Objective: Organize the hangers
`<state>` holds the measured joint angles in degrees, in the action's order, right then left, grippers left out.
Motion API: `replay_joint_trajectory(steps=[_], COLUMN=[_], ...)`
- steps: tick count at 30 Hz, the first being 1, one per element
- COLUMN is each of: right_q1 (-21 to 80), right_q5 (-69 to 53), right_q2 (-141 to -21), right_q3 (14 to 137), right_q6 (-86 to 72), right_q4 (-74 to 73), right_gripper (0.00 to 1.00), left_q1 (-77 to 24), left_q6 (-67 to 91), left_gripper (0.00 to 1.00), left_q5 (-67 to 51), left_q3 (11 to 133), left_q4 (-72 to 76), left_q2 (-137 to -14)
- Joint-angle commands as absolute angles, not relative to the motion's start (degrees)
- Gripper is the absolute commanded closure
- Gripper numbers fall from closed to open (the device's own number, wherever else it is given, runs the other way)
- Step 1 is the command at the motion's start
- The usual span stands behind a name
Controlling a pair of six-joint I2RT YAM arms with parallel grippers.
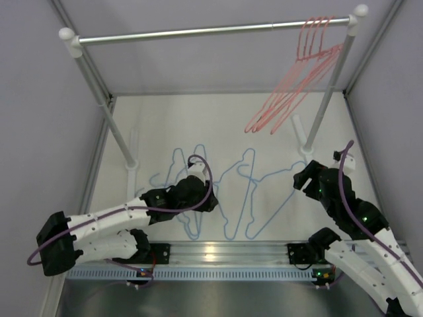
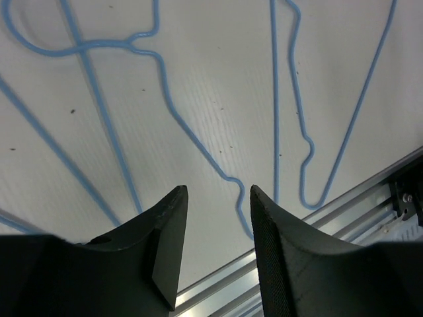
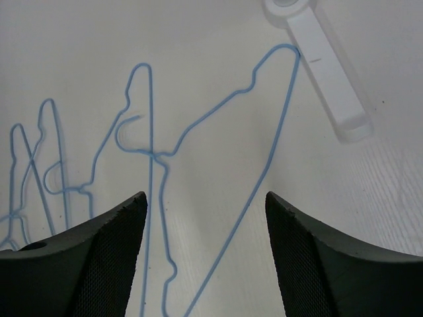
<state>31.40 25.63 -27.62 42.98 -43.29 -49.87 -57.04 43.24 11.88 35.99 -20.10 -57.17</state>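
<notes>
Several pink-red hangers hang by their hooks at the right end of the silver rail, their bodies slanting down to the left. Several light blue hangers lie flat and overlapping on the white floor. My left gripper is open and empty, low over the left blue hangers. In the left wrist view a blue wire runs under the gap, close to the right finger. My right gripper is wide open and empty above the rightmost blue hanger, apart from it in the right wrist view.
The rail stands on two slanted posts with white feet. An aluminium track runs along the near edge and also shows in the left wrist view. Grey walls close in the left, right and back.
</notes>
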Motion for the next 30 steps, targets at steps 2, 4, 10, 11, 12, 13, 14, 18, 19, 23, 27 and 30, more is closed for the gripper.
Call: replay_joint_trajectory(steps=[2, 4, 10, 11, 12, 13, 14, 18, 19, 23, 27, 30], right_q1=[32.26, 32.26, 32.26, 32.26, 32.26, 32.26, 32.26, 32.26, 32.26, 32.26, 32.26, 32.26], right_q5=[23.47, 22.85, 23.2, 23.12, 23.03, 22.94, 22.85, 22.76, 22.59, 22.41, 22.32, 22.5], right_q2=[-29.53, -30.32, -29.53, -29.44, -29.27, -29.09, -29.09, -28.48, -28.39, -28.12, -27.69, -26.99], right_q3=[41.75, 41.13, 40.52, 40.43, 40.43, 40.43, 40.43, 40.17, 40.08, 39.99, 39.73, 39.46], right_q6=[-44.65, -44.82, -44.91, -45.0, -45.0, -45.09, -45.09, -45.09, -45.26, -45.44, -45.53, -45.44], right_q4=[-40.88, -40.34, -40.34, -40.25, -40.34, -40.25, -40.34, -40.43, -40.43, -40.34, -40.43, -40.43], right_gripper=[0.31, 0.31, 0.31, 0.31, 0.32, 0.32, 0.32, 0.32, 0.32, 0.32, 0.32, 0.32], left_q1=[-62.74, -63.63, -67.58, -68.37, -68.81, -69.25, -69.95, -70.58, -70.58, -70.49, -69.17, -66.89], left_q6=[45.35, 45.79, 46.41, 46.41, 46.32, 46.14, 45.62, 45.0, 44.74, 42.02, 40.08, 40.08], left_gripper=[0.52, 0.51, 0.52, 0.52, 0.52, 0.52, 0.52, 0.52, 0.53, 0.52, 0.52, 0.53], left_q5=[12.22, 11.34, 10.28, 10.28, 10.46, 10.98, 11.25, 13.62, 14.49, 22.82, 24.44, 22.69], left_q3=[38.23, 39.63, 44.64, 45.43, 46.4, 48.58, 49.65, 53.52, 54.22, 60.01, 64.06, 66.17], left_q4=[-8.98, -5.37, 1.82, 2.37, 2.55, 2.55, 2.46, 2.29, 2.2, 0.09, -2.11, -2.29], left_q2=[-64.39, -67.92, -81.11, -82.6, -85.66, -87.09, -88.67, -94.65, -96.31, -99.83, -103.09, -105.38])
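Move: The rightmost blue hanger lies with its middle some 18 cm to the left hand's right and 3 cm ahead, on the table about 10 cm below. Its neighbour, the middle blue hanger, is only about 6 cm right and 3 cm ahead of that hand. From the right hand, the rightmost hanger's middle is roughly 10 cm left, 2 cm ahead and 19 cm down. Open and empty, the left hand sweeps about 18 cm right, dipping 5 cm, towards the rightmost blue hanger. ##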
